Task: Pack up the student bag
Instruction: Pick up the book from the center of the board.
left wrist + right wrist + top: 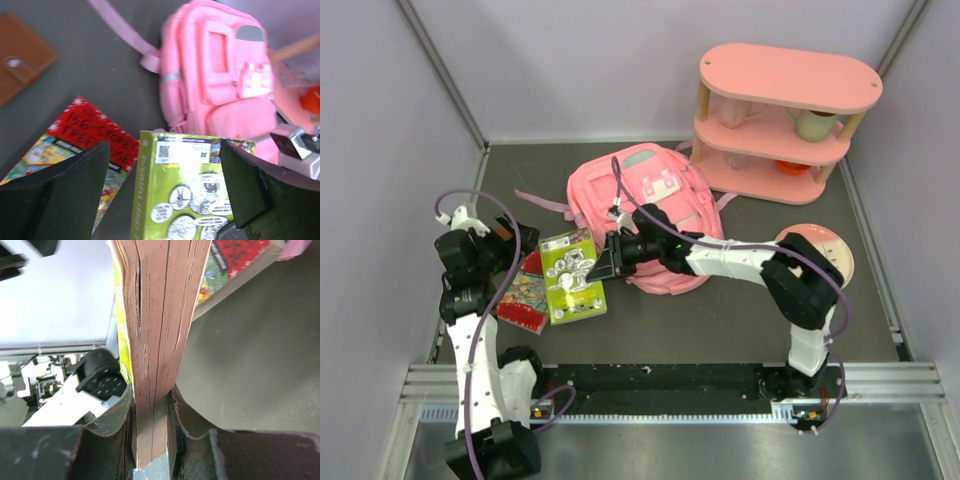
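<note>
The pink student bag (650, 200) lies face up in the middle of the table, also in the left wrist view (215, 75). A green book (570, 275) is held in the air just left of it, partly over a red book (523, 293). My right gripper (605, 265) is shut on the green book's right edge; its page edges (157, 315) run up between the black fingers (117, 412) of that gripper (152, 395). My left gripper (164, 145) stands open, its two fingers wide on either side of the green book (185, 190) without touching it. The red book (85, 130) shows at the left.
A brown wallet (22, 55) lies on the table left of the books. A pink oval shelf unit (785, 110) stands at the back right, a pink plate (820, 250) in front of it behind my right arm. Grey walls close in both sides.
</note>
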`<state>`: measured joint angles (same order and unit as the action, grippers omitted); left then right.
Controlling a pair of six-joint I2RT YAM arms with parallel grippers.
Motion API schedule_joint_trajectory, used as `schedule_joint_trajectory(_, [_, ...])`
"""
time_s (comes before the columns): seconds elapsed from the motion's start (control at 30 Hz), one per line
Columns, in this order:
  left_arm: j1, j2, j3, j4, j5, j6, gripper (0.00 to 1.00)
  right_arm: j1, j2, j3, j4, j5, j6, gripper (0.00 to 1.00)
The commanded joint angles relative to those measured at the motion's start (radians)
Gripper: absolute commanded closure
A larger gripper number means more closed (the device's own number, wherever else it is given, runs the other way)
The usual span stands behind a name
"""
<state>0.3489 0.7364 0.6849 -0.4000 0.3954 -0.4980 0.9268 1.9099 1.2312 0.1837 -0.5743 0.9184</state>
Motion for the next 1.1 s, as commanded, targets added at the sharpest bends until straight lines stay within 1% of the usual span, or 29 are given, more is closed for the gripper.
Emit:
schedule_joint_trajectory(0.0, [-0.002,0.007,0.021,0.122,0.279,0.027,0.01,-0.054,-0.185,-0.07,0.175,-0.096,-0.026,1.0])
schedule_joint_trajectory(0.03, [-0.004,0.011,0.015,0.153,0.328,0.006,0.01,-0.074,-0.202,-0.103,0.183,-0.107,-0.026,1.0])
schedule_joint_trajectory(0.07, [-0.005,0.018,0.005,0.223,0.371,-0.005,0.01,-0.086,-0.244,-0.12,0.191,-0.119,-0.027,1.0])
schedule_joint_trajectory(0.1, [-0.007,0.03,0.005,0.249,0.452,-0.013,0.01,-0.098,-0.261,-0.139,0.198,-0.122,-0.026,1.0])
schedule_joint_trajectory(0.2, [-0.042,0.055,0.016,0.329,0.563,-0.019,0.01,-0.149,-0.331,-0.193,0.188,-0.131,-0.038,1.0])
schedule_joint_trajectory(0.27, [-0.096,0.066,0.022,0.368,0.598,-0.028,0.01,-0.177,-0.356,-0.222,0.192,-0.153,-0.049,1.0])
schedule_joint_trajectory(0.3, [-0.143,0.073,0.024,0.398,0.617,-0.031,0.01,-0.183,-0.38,-0.232,0.192,-0.159,-0.055,1.0])
schedule_joint_trajectory(0.37, [-0.198,0.093,0.022,0.458,0.617,-0.045,0.01,-0.198,-0.402,-0.24,0.2,-0.189,-0.072,1.0])
schedule_joint_trajectory(0.4, [-0.261,0.104,0.022,0.487,0.612,-0.043,0.01,-0.201,-0.422,-0.249,0.201,-0.194,-0.073,1.0])
schedule_joint_trajectory(0.5, [-0.345,0.156,0.036,0.507,0.603,-0.022,0.01,-0.212,-0.472,-0.269,0.212,-0.213,-0.084,1.0])
schedule_joint_trajectory(0.6, [-0.344,0.182,0.038,0.518,0.577,-0.03,0.01,-0.218,-0.506,-0.286,0.186,-0.216,-0.099,1.0])
schedule_joint_trajectory(0.7, [-0.346,0.17,0.042,0.526,0.554,-0.022,0.01,-0.224,-0.548,-0.295,0.14,-0.19,-0.128,1.0])
schedule_joint_trajectory(0.73, [-0.346,0.169,0.047,0.529,0.547,-0.02,0.01,-0.226,-0.566,-0.297,0.09,-0.177,-0.153,1.0])
schedule_joint_trajectory(0.83, [-0.346,0.17,0.071,0.533,0.548,-0.04,0.01,-0.226,-0.594,-0.308,0.025,-0.118,-0.188,1.0])
schedule_joint_trajectory(0.93, [-0.346,0.166,0.1,0.494,0.537,-0.018,0.01,-0.226,-0.63,-0.334,0.011,-0.067,-0.197,1.0])
schedule_joint_trajectory(1.07, [-0.346,0.143,0.107,0.405,0.499,0.045,0.01,-0.23,-0.686,-0.351,0.003,-0.05,-0.196,1.0])
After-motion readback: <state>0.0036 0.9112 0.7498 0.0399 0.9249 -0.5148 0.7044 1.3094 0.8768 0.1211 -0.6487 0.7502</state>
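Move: The right hand already holds the green book up by its page edge, the book's middle about 5 cm left and 3 cm below, while the backpack lies some 13 cm ahead, 10 cm right and 8 cm lower. From the open left hand, the green book is roughly 11 cm right, 7 cm back and 10 cm below; the red book on the table is about 9 cm back, 5 cm left and 19 cm down. Keeping its pinch on the green book's page edge, the right hand carries it about 13 cm to the right while lifting it some 9 cm, to in front of and above the backpack's near part, rolling slightly on the way. The left hand, fingers staying wide open and empty, swings about 16 cm right after the book and rises 8 cm, turning roughly 50 degrees clockwise and tipping its fingers up by about 20 so that they come round towards the book without yet touching it. ##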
